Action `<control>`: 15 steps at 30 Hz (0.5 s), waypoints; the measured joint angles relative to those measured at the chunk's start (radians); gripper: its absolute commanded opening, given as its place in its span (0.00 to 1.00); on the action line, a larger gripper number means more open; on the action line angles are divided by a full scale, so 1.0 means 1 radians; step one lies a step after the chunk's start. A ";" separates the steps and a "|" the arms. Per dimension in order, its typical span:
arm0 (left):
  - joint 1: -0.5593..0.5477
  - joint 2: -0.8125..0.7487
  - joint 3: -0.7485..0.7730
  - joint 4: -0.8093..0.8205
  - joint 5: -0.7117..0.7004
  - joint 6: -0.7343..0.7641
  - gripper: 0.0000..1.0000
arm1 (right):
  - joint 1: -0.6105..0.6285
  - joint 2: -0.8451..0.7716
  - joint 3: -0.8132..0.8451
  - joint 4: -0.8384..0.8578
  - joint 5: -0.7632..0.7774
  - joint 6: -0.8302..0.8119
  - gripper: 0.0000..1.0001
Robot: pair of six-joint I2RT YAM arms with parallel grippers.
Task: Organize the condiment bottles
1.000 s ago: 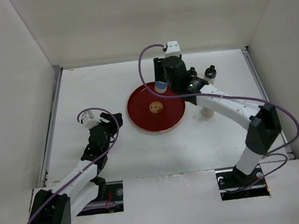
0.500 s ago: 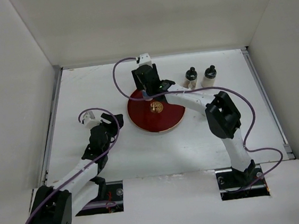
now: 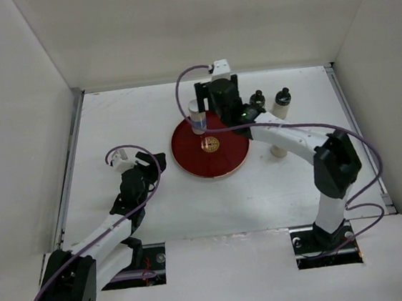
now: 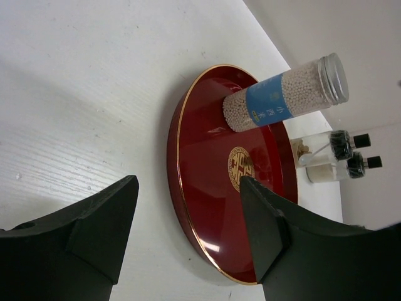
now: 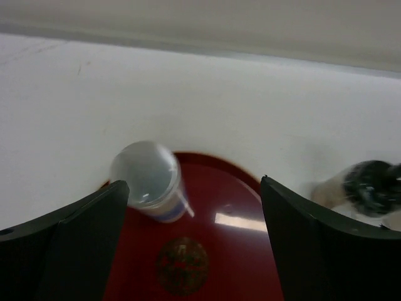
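The tall white condiment bottle [image 3: 197,116] with a silver cap and blue label stands upright on the far left part of the red plate [image 3: 220,161]. My right gripper [image 3: 217,109] hangs open just right of and above it, holding nothing. In the right wrist view the bottle's cap [image 5: 146,173] sits close to the left finger [image 5: 75,238], apart from it. Two squat black-capped bottles [image 3: 257,102] [image 3: 282,100] stand on the table right of the plate. My left gripper [image 3: 152,163] rests open, left of the plate, which its own camera faces [image 4: 207,188].
Another bottle stands on the table right of the plate, under the right arm. White walls enclose the table on three sides. The right arm reaches across above the plate's right side.
The right gripper carried the tall bottle left onto the plate's far left part, opened, and drew back to the right. The bottle now stands free. The left arm has not moved.
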State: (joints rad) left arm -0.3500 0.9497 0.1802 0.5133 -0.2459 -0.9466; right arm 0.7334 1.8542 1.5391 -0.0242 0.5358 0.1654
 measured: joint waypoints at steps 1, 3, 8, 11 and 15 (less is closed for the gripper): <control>0.000 0.000 0.000 0.000 0.000 0.000 0.64 | -0.025 -0.035 -0.021 0.009 0.000 -0.001 0.91; 0.000 0.000 0.000 0.000 0.000 0.000 0.64 | -0.092 -0.092 -0.060 0.030 0.005 0.000 0.91; -0.010 0.000 0.000 0.002 -0.001 0.000 0.64 | -0.256 -0.109 -0.122 0.052 0.038 0.003 0.96; -0.013 0.000 0.000 0.004 0.000 0.000 0.64 | -0.297 -0.071 -0.149 0.044 0.051 0.007 0.97; -0.018 0.000 0.000 0.007 0.000 0.000 0.64 | -0.302 -0.035 -0.172 0.024 0.051 0.011 0.97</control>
State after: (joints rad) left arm -0.3679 0.9501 0.1802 0.5201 -0.2462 -0.9466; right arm 0.4313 1.8191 1.3674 0.0002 0.5873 0.1761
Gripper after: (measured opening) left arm 0.640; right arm 0.972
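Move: The nearer of the two dark-capped bottles stands about 17 cm to the right of the empty, open right hand and 4 cm ahead, its middle roughly 10 cm lower. Its twin is some 9 cm farther right and about level with it; the squat jar is about 11 cm back and 25 cm right of the hand. The bead jar, already on the tray, stands 5 cm left and 2 cm ahead of the hand. From the left hand, that nearer bottle lies roughly 40 cm right and 15 cm ahead. The right hand, its fingers kept wide open, swings quickly to the right by about 17 cm and some 4 cm forward, away from the bead jar standing on the red tray and over to the nearer dark-capped bottle, while turning about 20 degrees clockwise. It first lifts nearly 3 cm on the way, then sinks some 8 cm as the sideways travel dies out, coming down towards the bottle's cap with the open fingers lined up either side of it; no touch can be seen yet. ##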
